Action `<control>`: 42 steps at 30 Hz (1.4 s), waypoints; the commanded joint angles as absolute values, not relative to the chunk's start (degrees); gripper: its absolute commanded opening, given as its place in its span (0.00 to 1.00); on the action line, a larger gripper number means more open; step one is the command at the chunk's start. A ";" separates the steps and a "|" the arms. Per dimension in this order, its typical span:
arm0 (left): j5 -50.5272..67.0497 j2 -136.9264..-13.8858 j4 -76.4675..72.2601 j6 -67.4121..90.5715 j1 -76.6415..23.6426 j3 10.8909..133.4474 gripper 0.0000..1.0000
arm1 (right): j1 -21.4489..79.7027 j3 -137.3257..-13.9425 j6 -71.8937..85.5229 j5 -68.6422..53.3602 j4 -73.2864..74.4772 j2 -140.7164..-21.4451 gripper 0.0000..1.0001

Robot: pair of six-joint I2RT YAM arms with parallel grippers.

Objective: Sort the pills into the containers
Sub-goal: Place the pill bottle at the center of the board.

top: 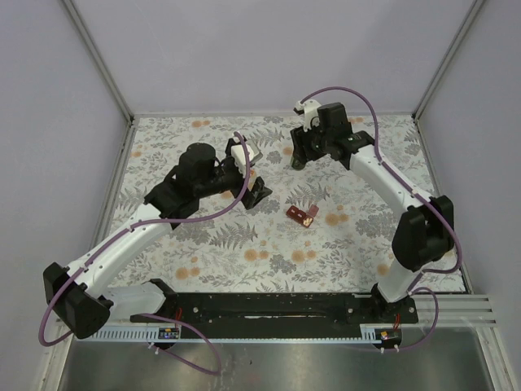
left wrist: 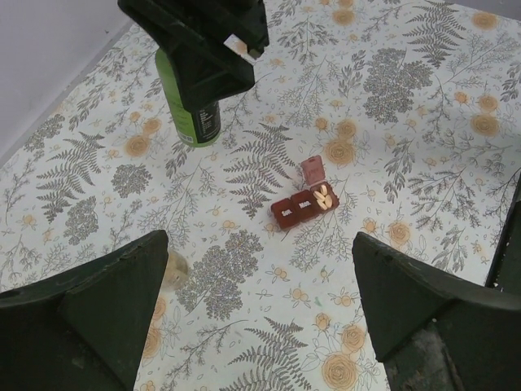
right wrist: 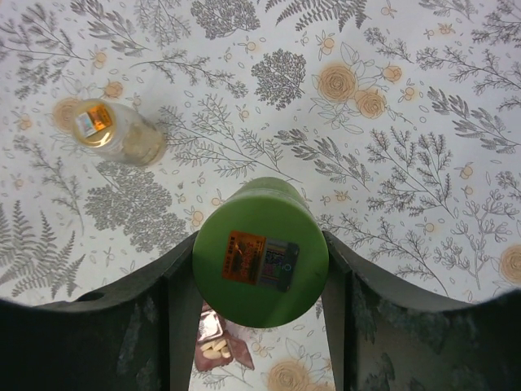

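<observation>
My right gripper is shut on the bright green bottle, which stands upright between its fingers. In the left wrist view the green bottle hangs above the cloth under the right gripper. The dark-red pill box lies with one lid up, and several pale pills sit in that compartment. Past the bottle, the right wrist view also catches the pill box. A small pale bottle with an orange top stands apart; this pale bottle is well below my left finger. My left gripper is open and empty.
A floral cloth covers the table, walled at the back and both sides. From above, the left gripper and right gripper hang close together, with the pill box just in front of them.
</observation>
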State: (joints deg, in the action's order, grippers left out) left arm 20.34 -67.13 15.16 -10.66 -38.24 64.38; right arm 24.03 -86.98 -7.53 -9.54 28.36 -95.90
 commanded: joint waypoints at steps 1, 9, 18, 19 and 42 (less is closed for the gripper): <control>19.34 -65.22 11.25 -9.93 -37.53 63.63 0.99 | 23.82 -89.99 -10.63 -8.26 20.48 -100.27 0.00; 19.69 -65.04 11.34 -10.28 -37.00 63.54 0.99 | 23.47 -95.79 -19.68 -17.39 22.85 -107.75 0.02; 20.30 -65.04 11.25 -10.55 -36.91 63.02 0.99 | 23.47 -99.75 -24.61 -23.20 27.94 -112.32 0.05; 20.39 -65.04 11.25 -10.55 -36.91 63.02 0.99 | 23.55 -100.02 -25.13 -23.12 28.56 -112.93 0.05; 20.92 -66.53 11.60 -11.51 -36.91 63.55 0.99 | 23.99 -105.12 -32.69 -22.85 35.07 -120.94 0.17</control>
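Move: The green bottle is already gripped by the right hand, high over the board; its open spot near the middle of the board lies about 4 cm ahead of this hand, 5 cm to its left and some 18 cm below. The clear bottle stands about 15 cm left and 1 cm ahead, the brown pill box about 8 cm back and straight below in left-right terms. From the left hand the spot is some 19 cm ahead, 8 cm right and 26 cm below. The right hand keeps its grip on the green bottle and sinks about 11 cm towards the open spot beyond the pill box and right of the clear bottle, drifting some 4 cm forward and 4 cm left in the first half and easing up slightly midway before going on nearly straight down. As it goes the wrist swings about 25 degrees counter-clockwise and the fingers tip somewhat more downward, staying closed around the bottle. ##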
